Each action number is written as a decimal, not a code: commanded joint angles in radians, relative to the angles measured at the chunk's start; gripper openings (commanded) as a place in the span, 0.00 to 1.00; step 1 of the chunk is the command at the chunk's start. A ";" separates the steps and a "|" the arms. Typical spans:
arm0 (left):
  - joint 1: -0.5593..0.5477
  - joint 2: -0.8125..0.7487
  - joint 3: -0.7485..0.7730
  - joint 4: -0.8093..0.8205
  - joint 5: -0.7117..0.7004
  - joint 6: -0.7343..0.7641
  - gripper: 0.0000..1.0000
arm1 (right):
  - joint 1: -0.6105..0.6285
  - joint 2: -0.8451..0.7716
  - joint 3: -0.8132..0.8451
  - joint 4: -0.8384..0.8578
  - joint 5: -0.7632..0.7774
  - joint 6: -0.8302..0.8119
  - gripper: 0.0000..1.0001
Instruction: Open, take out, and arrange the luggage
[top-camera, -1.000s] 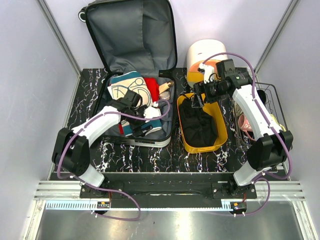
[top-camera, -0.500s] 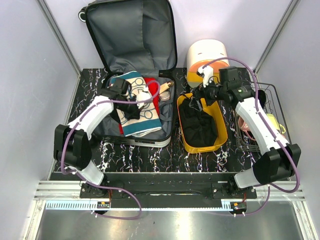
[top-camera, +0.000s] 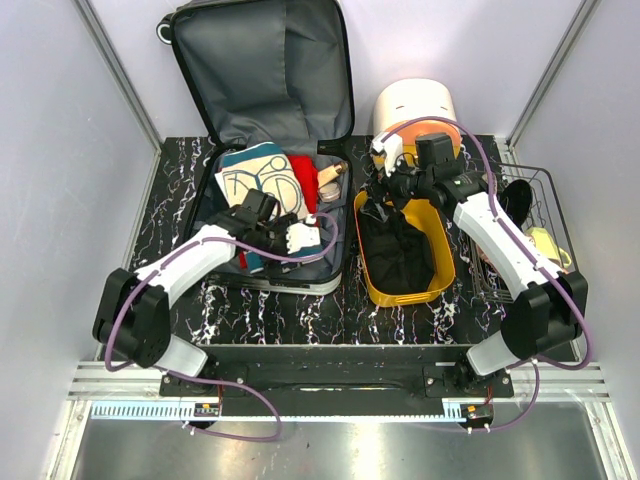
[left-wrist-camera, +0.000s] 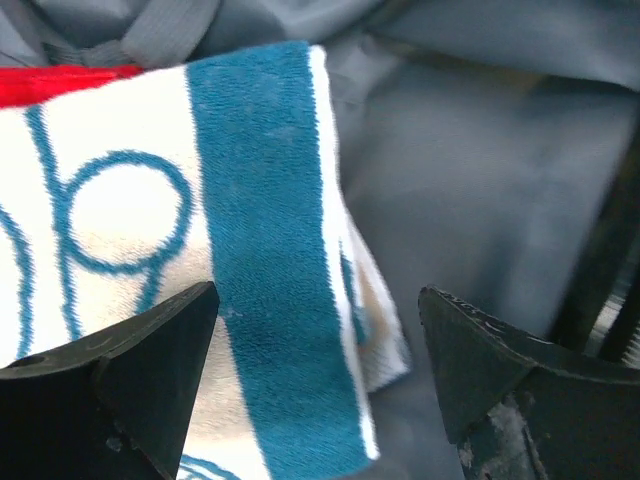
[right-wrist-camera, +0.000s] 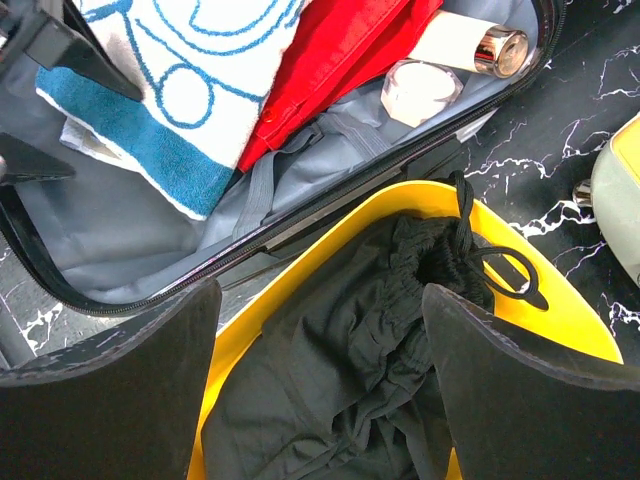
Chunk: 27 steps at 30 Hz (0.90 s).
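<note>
The luggage (top-camera: 262, 70) lies open at the back left, its grey-lined lid leaning on the wall. Its lower half (right-wrist-camera: 120, 250) holds a white-and-blue towel (top-camera: 255, 180), a red item (top-camera: 305, 178) and a small jar (right-wrist-camera: 420, 88). My left gripper (top-camera: 298, 240) hangs open inside the case. In the left wrist view the left gripper (left-wrist-camera: 315, 300) spans the towel (left-wrist-camera: 150, 230) at its corner, nothing gripped. My right gripper (top-camera: 380, 208) is open over the back left of a yellow tray (top-camera: 372, 285). The right wrist view shows that gripper (right-wrist-camera: 320, 300) above a black drawstring garment (right-wrist-camera: 380, 360).
A white-and-orange rounded box (top-camera: 412, 105) stands behind the tray. A wire basket (top-camera: 530, 235) with a few items sits at the right edge. A pale tube with a metallic cap (right-wrist-camera: 470, 42) lies beside the jar. Grey walls close in on both sides.
The left arm swung toward the back of the case, then came back to its front right, and the towel shifted with it. The right gripper moved left to the tray's back corner.
</note>
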<state>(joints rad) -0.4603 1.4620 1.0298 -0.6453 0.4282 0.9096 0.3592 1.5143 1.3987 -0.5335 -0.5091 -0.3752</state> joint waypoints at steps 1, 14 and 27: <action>-0.018 0.081 -0.054 0.163 -0.175 0.109 0.86 | -0.002 -0.035 -0.007 0.056 0.021 0.015 0.91; 0.090 0.158 0.214 -0.141 0.149 0.051 0.00 | -0.002 -0.057 -0.015 0.098 0.018 -0.056 0.91; 0.267 0.291 0.510 -0.465 0.429 0.031 0.00 | 0.231 -0.037 -0.168 0.343 0.014 -0.326 0.96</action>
<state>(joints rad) -0.2279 1.7115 1.4635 -1.0092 0.7128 0.9413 0.4961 1.4868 1.2865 -0.3683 -0.5133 -0.5907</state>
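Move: The towel's near edge, inside the open suitcase, lies about 4 cm ahead of the left hand's open fingers and 4 cm below. From that hand, the visible strip of red cloth is roughly 13 cm ahead and 5 cm right, and the small jar 12 cm ahead and 10 cm right. From the right hand, the towel edge is some 20 cm left, 5 cm back and 17 cm down; the yellow basket's middle is about 9 cm back, 4 cm right and 20 cm down. Reaching forward nearly 5 cm and down over the towel's near edge, the left hand shuts its wide-open fingers on the cloth, then lifts the pinch some 8 cm, easing slightly left as the wrist swings the fingertips back. The right hand hovers, still open, above the basket, then sets off about 5 cm left and a little back towards the towel, turning counter-clockwise. ##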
